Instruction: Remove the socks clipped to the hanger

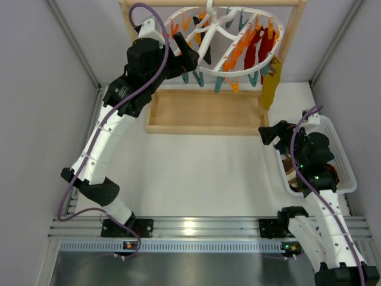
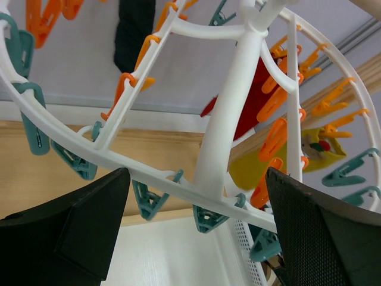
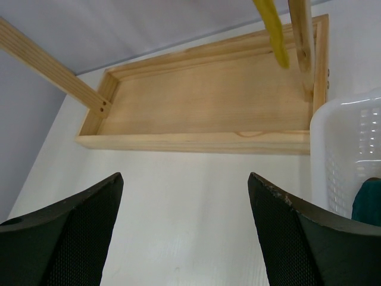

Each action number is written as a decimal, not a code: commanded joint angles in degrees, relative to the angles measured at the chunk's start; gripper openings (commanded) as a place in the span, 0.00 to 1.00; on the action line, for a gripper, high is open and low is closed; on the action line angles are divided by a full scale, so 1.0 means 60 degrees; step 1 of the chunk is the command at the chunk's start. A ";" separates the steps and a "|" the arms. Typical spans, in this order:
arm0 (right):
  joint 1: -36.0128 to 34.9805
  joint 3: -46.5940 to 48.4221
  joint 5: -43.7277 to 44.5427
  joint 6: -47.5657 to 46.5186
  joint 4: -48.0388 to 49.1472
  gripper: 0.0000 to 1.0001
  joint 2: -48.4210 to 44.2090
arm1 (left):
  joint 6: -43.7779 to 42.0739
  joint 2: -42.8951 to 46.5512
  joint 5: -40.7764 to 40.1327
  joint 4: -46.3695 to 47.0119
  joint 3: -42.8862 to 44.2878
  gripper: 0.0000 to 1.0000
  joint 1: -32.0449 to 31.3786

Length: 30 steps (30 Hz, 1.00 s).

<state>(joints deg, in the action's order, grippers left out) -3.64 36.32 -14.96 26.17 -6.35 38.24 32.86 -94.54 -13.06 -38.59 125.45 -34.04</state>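
Observation:
The white oval hanger [image 1: 205, 42] hangs from the wooden stand at the back, fringed with orange and teal clips. A black sock [image 1: 206, 55], red socks [image 1: 253, 50] and a mustard yellow sock [image 1: 269, 83] hang from it. My left gripper [image 1: 189, 58] is open and empty just below the hanger's left rim. In the left wrist view the hanger [image 2: 220, 137] crosses between the fingers of the gripper [image 2: 196, 226], with the red sock [image 2: 250, 101], yellow sock [image 2: 250, 170] and black sock [image 2: 134, 33] beyond. My right gripper [image 1: 275, 134] is open and empty, low beside the basket.
A shallow wooden tray [image 1: 202, 110] forms the stand's base under the hanger; it also shows in the right wrist view [image 3: 202, 95]. A white perforated basket [image 1: 340, 156] stands at the right, with a dark teal piece [image 3: 366, 202] inside. The stand's post [image 1: 292, 36] rises on the right.

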 commanded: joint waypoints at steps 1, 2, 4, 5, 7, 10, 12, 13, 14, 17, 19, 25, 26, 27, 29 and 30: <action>-0.0097 0.0144 -0.0216 -0.0157 0.0369 0.82 -0.0045 | -0.0349 0.0566 -0.0400 0.0382 -0.0049 0.99 0.0136; -0.0082 0.0187 -0.0245 -0.0231 0.0355 0.82 -0.0030 | -0.0423 0.0581 -0.0460 0.0382 -0.0049 0.99 0.0151; -0.0097 0.0290 -0.0260 -0.0538 0.0341 0.82 0.0130 | -0.0598 0.0683 -0.0606 0.0367 -0.0019 0.99 0.0239; -0.0082 0.0450 -0.0260 -0.0655 0.0195 0.82 0.0203 | -0.0730 0.0713 -0.0723 0.0381 -0.0005 0.99 0.0283; -0.0082 0.0670 -0.0246 -0.1065 0.0063 0.82 0.0466 | -0.0847 0.0742 -0.0782 0.0381 0.0024 0.99 0.0429; -0.0082 0.1124 -0.0261 -0.1563 0.0003 0.82 0.0949 | -0.1023 0.0713 -0.0651 0.0367 0.0039 0.99 0.0692; -0.0082 0.1344 -0.0231 -0.1797 0.0281 0.82 0.1272 | -0.1053 0.0698 -0.0563 0.0367 0.0039 0.99 0.0825; -0.0096 0.1548 -0.0275 -0.1900 0.0340 0.82 0.1621 | -0.1097 0.0684 -0.0534 0.0367 0.0025 0.99 0.0883; -0.0082 0.1666 -0.0304 -0.2017 0.0369 0.82 0.1813 | -0.1112 0.0669 -0.0519 0.0367 0.0010 0.99 0.0942; -0.0082 0.2017 -0.0217 -0.2296 0.0486 0.82 0.2313 | -0.1170 0.0728 -0.0490 0.0367 -0.0151 0.99 0.1015; -0.0082 0.2092 0.0090 -0.2414 0.0793 0.82 0.2561 | -0.1214 0.0757 -0.0533 0.0367 -0.0282 0.99 0.1015; -0.0053 0.2692 0.0428 -0.2546 0.0839 0.82 0.3104 | -0.1229 0.0772 -0.0694 0.0367 -0.0590 0.99 0.1089; -0.0053 0.2649 0.0414 -0.2517 0.0926 0.82 0.3090 | -0.1214 0.0772 -0.0782 0.0367 -0.0634 0.99 0.1089; -0.0053 0.2620 0.0413 -0.2430 0.0955 0.82 0.3061 | -0.1214 0.0743 -0.0840 0.0352 -0.0678 0.99 0.1103; -0.0053 0.2488 0.0399 -0.2312 0.0970 0.82 0.3031 | -0.1244 0.0684 -0.0900 0.0367 -0.0708 0.99 0.1147; -0.0067 0.2444 0.0384 -0.2283 0.0956 0.82 0.3017 | -0.1244 0.0611 -0.0885 0.0352 -0.0693 0.99 0.1176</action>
<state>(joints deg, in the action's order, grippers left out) -3.64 49.25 -13.13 12.43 -4.73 57.06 26.44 -91.61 -16.99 -38.59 121.38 -27.73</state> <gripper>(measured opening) 0.820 0.990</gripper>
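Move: The black sock on the hanger hangs about 17 cm ahead of the left gripper, some 4 cm to its right and roughly 3 cm lower. The red socks are about 19 cm ahead and 20 cm right, 4 cm lower; the yellow sock about 12 cm ahead and 26 cm right, 8 cm lower. From the right gripper the black sock is some 20 cm ahead, 23 cm left and 20 cm up. Bring the wide-open left gripper about 6 cm left along the near side of the hanger rim, rising a couple of centimetres first, then sinking about 3 and easing slightly forward, while turning some 10 degrees counter-clockwise. Meanwhile slide the open right gripper forward over the basket's left edge towards the wooden frame, rolling its left side down. ##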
